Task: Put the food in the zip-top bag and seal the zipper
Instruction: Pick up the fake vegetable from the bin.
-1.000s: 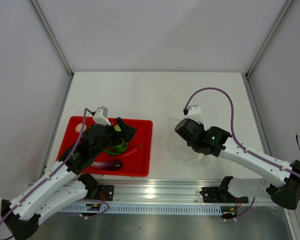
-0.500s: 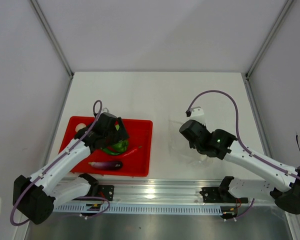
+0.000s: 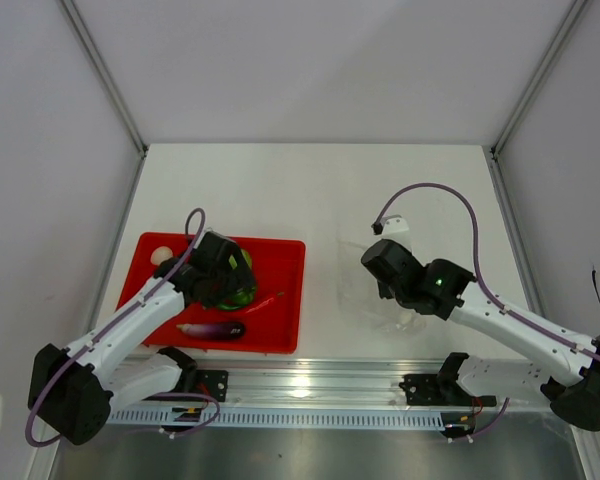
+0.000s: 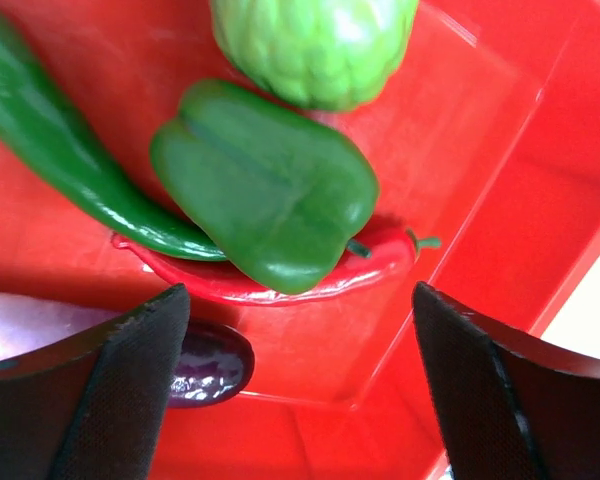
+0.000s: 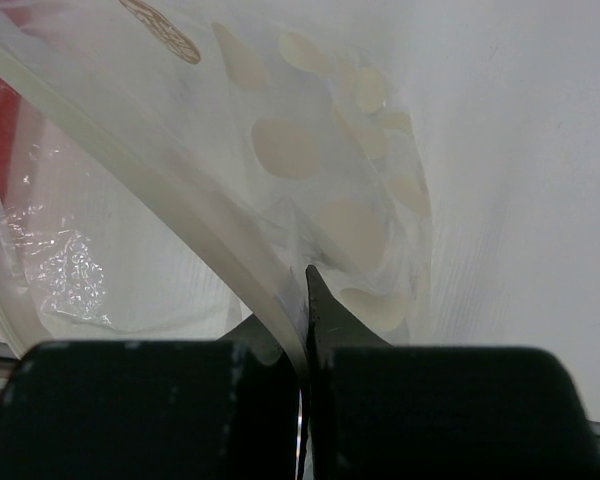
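The food lies in the red tray (image 3: pixel 285 262). The left wrist view shows a round pale-green vegetable (image 4: pixel 315 45), a green bell pepper (image 4: pixel 265 185), a long green pepper (image 4: pixel 55 150), a thin red chili (image 4: pixel 280 278) and the end of a purple eggplant (image 4: pixel 212 362). My left gripper (image 4: pixel 300 395) hangs open just above them, holding nothing; from above it (image 3: pixel 230 282) covers the green pieces. Right of the tray the clear zip-top bag (image 3: pixel 365 300) rests on the table. My right gripper (image 5: pixel 307 300) is shut on its edge, where the zipper strip (image 5: pixel 130 170) runs up to the left.
A small white round thing (image 3: pixel 160 254) sits at the tray's far left corner. An aluminium rail (image 3: pixel 310 385) runs along the table's near edge. White enclosure walls stand on both sides and at the back.
My left wrist has turned and dropped lower over the green vegetables in the tray, jaws still wide. My right arm has drifted slightly right and nearer, keeping its grip on the bag.
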Robot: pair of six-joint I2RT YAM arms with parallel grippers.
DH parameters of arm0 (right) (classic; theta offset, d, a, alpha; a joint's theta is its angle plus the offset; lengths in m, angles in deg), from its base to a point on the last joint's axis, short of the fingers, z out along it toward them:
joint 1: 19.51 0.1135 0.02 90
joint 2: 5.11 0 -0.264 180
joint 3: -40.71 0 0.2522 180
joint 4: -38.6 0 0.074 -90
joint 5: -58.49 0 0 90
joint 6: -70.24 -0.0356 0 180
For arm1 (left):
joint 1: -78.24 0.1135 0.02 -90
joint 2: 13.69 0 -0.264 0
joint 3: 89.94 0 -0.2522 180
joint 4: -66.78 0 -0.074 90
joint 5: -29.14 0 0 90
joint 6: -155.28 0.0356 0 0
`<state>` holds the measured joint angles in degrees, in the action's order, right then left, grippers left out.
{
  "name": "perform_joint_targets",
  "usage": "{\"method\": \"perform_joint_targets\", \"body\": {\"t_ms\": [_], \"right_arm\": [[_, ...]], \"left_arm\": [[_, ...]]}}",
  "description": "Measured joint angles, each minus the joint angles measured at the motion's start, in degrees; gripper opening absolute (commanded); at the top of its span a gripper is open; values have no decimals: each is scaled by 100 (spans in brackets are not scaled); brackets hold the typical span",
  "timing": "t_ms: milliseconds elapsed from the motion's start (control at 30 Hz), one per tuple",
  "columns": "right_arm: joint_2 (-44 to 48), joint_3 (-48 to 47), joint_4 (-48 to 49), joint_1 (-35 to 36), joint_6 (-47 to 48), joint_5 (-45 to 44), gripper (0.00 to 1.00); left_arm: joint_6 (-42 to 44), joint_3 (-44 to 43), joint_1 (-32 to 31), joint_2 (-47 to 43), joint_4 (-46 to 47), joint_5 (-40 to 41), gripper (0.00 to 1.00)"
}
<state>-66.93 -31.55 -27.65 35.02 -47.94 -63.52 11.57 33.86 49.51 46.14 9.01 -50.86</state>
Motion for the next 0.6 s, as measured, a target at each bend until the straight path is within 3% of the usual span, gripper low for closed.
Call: {"method": "perform_joint_targets", "body": {"t_ms": [267, 600], "right_arm": [[-46, 0, 74, 0, -2, 164, 0], [-79, 0, 90, 0, -2, 197, 0]], "left_arm": [[-24, 275, 98, -63, 153, -323, 96], [-385, 343, 1716, -439, 232, -614, 95]]}}
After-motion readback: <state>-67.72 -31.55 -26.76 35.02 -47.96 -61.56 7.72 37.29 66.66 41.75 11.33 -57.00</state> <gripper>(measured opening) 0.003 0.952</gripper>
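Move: The long green chili that my open left hand heads for lies about 7 cm to its left, neither ahead nor back, some 7 cm down. The bell pepper is almost right under that hand, 2 cm ahead and 1 cm left, the cabbage about 6 cm beyond the pepper. The eggplant lies 8 cm back and 6 cm left. From my right hand the chili is about 36 cm left, 1 cm back and 15 cm below. After a dip of about a centimetre down and back over the bell pepper, I swing my left hand left, away from the pepper and towards the green chili, ending about 5 cm left and 2 cm forward of where I began. It stays low and turns some 15 degrees counter-clockwise, fingers wide open. My right hand holds nearly still, still pinching the bag's edge. ##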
